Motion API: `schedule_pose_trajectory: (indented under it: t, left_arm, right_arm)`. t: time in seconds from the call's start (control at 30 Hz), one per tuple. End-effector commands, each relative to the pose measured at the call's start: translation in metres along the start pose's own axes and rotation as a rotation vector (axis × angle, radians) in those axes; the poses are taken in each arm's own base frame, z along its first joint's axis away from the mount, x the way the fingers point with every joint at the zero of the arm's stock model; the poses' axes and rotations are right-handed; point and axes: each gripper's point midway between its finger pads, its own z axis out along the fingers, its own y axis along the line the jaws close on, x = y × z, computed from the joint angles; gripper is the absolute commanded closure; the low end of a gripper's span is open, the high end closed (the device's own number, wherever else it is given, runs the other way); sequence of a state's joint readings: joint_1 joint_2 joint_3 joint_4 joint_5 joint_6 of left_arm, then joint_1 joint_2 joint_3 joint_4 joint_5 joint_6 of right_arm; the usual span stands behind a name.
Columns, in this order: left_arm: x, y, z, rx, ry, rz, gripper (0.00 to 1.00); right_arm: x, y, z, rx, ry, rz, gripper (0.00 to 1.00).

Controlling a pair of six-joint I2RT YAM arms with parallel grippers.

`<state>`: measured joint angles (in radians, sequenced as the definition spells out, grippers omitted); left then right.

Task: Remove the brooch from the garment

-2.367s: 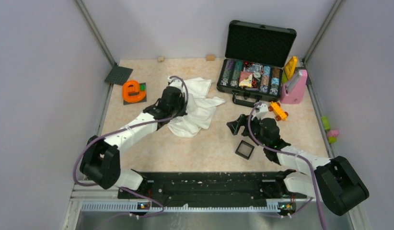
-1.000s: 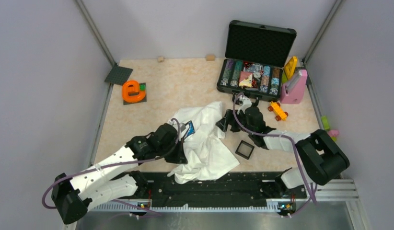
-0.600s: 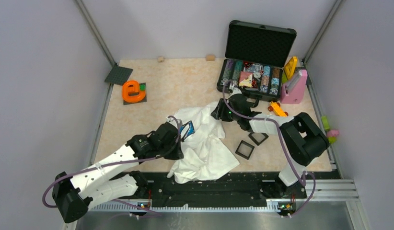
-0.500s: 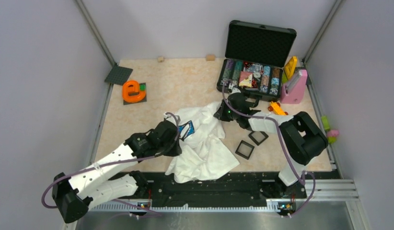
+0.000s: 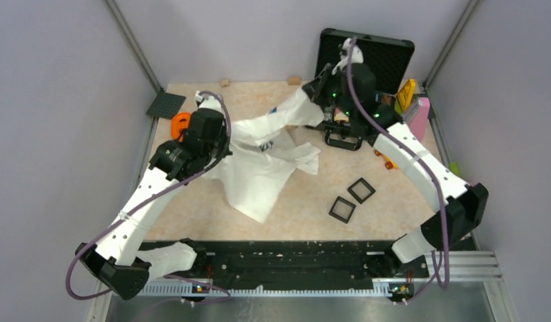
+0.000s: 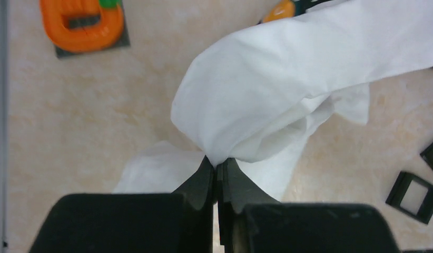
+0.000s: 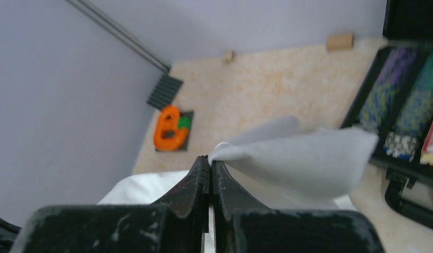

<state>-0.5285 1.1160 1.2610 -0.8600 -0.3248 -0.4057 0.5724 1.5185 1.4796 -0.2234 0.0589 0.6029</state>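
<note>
The white T-shirt [image 5: 259, 168] hangs stretched in the air between my two grippers, its lower part drooping toward the table. A blue-and-white print [image 5: 267, 145] shows on it in the top view. My left gripper [image 5: 222, 137] is shut on a bunch of the shirt's cloth [image 6: 267, 100] at the left. My right gripper [image 5: 321, 100] is shut on a cloth edge [image 7: 298, 153] at the upper right, near the case. I cannot make out a brooch in any view.
An open black case [image 5: 362, 80] of chips stands at the back right. Two small black square boxes [image 5: 351, 199] lie on the table right of centre. An orange piece on a dark plate [image 5: 181, 125] is at the back left, a pink object [image 5: 415, 121] by the case.
Both arms have risen and moved toward the back, lifting the shirt off the table and stretching it between them. The right gripper went from beside the boxes to the shirt's edge.
</note>
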Motion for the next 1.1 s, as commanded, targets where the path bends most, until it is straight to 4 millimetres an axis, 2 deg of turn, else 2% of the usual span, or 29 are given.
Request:
schedule_pose_trajectory:
  t: [0.0,0.1,0.2,0.3,0.4,0.5,0.6,0.73,0.83,0.9,1.0,1.07]
  left_arm:
    - [-0.079,0.035,-0.045,-0.180,-0.202,0.112,1.00]
    - [-0.102,0.048,-0.073,-0.226,-0.276,0.127,1.00]
    - [-0.099,0.050,-0.092,-0.175,-0.320,0.130,1.00]
    - [-0.075,0.037,-0.099,-0.025,-0.321,0.123,1.00]
    - [-0.048,0.031,-0.101,0.069,-0.301,0.094,1.00]
    - [-0.023,0.032,-0.095,0.093,-0.268,0.081,1.00]
    - [-0.003,0.031,-0.076,0.082,-0.212,0.072,1.00]
    - [0.019,0.022,-0.040,0.083,-0.124,0.095,1.00]
    - [0.025,0.015,-0.008,0.056,-0.070,0.121,1.00]
    - [0.025,0.012,0.014,0.023,-0.043,0.137,1.00]
    - [0.013,0.015,0.050,-0.091,-0.067,0.121,1.00]
    - [0.005,0.014,0.071,-0.117,-0.095,0.127,1.00]
  right_arm:
    - [-0.106,0.043,-0.074,-0.053,-0.202,-0.021,1.00]
    - [-0.130,0.060,-0.115,-0.096,-0.247,-0.017,1.00]
    - [-0.123,0.063,-0.146,-0.127,-0.223,-0.002,1.00]
    - [-0.096,0.060,-0.172,-0.165,-0.144,0.034,1.00]
    - [-0.056,0.052,-0.189,-0.189,-0.032,0.094,1.00]
    - [-0.021,0.046,-0.201,-0.211,0.063,0.178,1.00]
    - [0.011,0.036,-0.206,-0.195,0.161,0.260,1.00]
    - [0.048,0.019,-0.196,-0.140,0.248,0.364,1.00]
    - [0.061,-0.003,-0.171,-0.025,0.255,0.403,1.00]
    - [0.068,-0.016,-0.148,0.046,0.268,0.408,1.00]
    - [0.083,-0.033,-0.102,0.105,0.312,0.409,1.00]
    - [0.090,-0.055,-0.069,0.169,0.333,0.417,1.00]
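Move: Both hands hold the lifted garment; its hanging middle is about 3 cm ahead, 12 right and 10 below the left hand, and some 10 back, 17 left and 17 below the right. The orange letter lies about 21 ahead, 13 left and 24 below the left hand. From the right hand, the open case is roughly 18 ahead, 8 right; the nearer black frame some 19 back, 7 right, both about 31 lower. Both closed grippers swing the garment up some 12–17 cm and back, then well down, finally reaching forward. ##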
